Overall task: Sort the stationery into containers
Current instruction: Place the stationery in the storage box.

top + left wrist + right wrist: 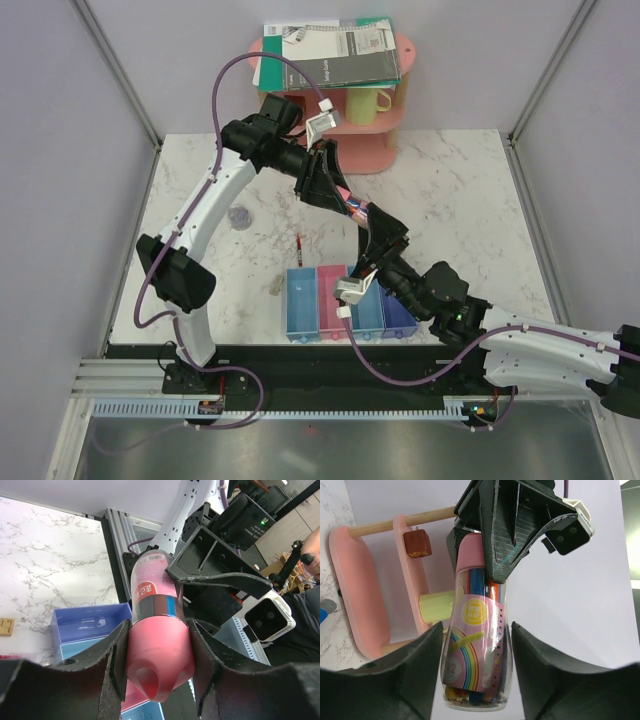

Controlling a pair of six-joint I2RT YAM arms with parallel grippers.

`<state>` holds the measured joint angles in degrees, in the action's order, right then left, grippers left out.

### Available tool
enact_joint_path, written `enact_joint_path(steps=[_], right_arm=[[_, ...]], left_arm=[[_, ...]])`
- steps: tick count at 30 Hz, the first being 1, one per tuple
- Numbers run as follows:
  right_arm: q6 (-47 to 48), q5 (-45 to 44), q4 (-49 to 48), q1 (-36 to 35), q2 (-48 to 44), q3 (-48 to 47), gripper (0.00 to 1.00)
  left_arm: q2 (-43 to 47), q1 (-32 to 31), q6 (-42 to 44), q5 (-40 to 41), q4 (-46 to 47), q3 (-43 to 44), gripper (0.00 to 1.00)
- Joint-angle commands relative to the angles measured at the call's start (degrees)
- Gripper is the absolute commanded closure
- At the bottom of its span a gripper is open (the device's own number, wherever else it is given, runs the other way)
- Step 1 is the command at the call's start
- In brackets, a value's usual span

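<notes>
A pink cylinder (pixel 354 208), a clear bottle of coloured sticks with a pink cap, hangs in the air between both arms above the table's middle. My left gripper (pixel 157 626) is shut on its pink cap (pixel 159 652), pads pressed to both sides. My right gripper (pixel 477 627) is opening around the clear labelled base (pixel 476 650). The containers stand joined at the near edge: blue (pixel 300 300), pink (pixel 329 297), light blue (pixel 367 312), violet-blue (pixel 399 317). A thin red pen (pixel 299 243), a greyish disc (pixel 240 217) and a tan block (pixel 6 626) lie on the marble.
A pink shelf rack (pixel 378 128) stands at the back with a yellow mug (pixel 368 103) inside, notebooks (pixel 325 55) on top and a brown cube (pixel 416 543) under its upper shelf. A blue-capped tube (pixel 324 609) lies beside the rack. Grey walls close the sides.
</notes>
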<state>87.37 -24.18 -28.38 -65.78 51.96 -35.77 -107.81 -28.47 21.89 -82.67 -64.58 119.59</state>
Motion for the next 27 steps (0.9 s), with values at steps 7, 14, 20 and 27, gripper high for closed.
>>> enact_joint_path(steps=[7, 14, 20, 27], right_arm=[[-2.29, 0.72, 1.83, 0.13, -1.69, -1.58, 0.02], [-7.21, -1.39, 10.0, 0.21, -2.22, -6.67, 0.02], [-16.17, -1.74, 25.2, 0.13, -3.01, -14.85, 0.02], [-21.8, -2.18, 37.16, 0.21, -3.45, -21.0, 0.02]], left_arm=[[5.41, -1.33, -1.06, -0.22, -0.02, -1.46, 0.98], [6.82, -0.89, -0.36, 6.29, -0.11, -3.05, 0.98], [6.74, -0.01, 0.17, 12.7, -0.2, -3.66, 0.98], [6.73, 0.34, 0.7, 24.3, 0.77, -4.8, 0.98]])
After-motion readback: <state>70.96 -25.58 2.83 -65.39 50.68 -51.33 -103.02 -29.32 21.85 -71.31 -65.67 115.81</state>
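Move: The right hand still grips the clear end of the jar, whose middle lies about 2 cm ahead, 3 cm left and 1 cm above. The left hand has the pink cap end, with the jar's middle 3 cm back and 3 cm right. The storage box lies roughly 9 cm back, 3 cm right and 30 cm below the left hand. From the right hand, the blue glue stick is some 13 cm ahead, 4 cm left and 32 cm down. Open the right gripper wide to let go of the jar's clear end, then tip its fingers down about 15 degrees, easing the fingertips about 1 cm right. Keep the left grip on the pink cap end: draw back 1.5 cm, then come forward again and sink, turning the fingers slightly down and counter-clockwise. ##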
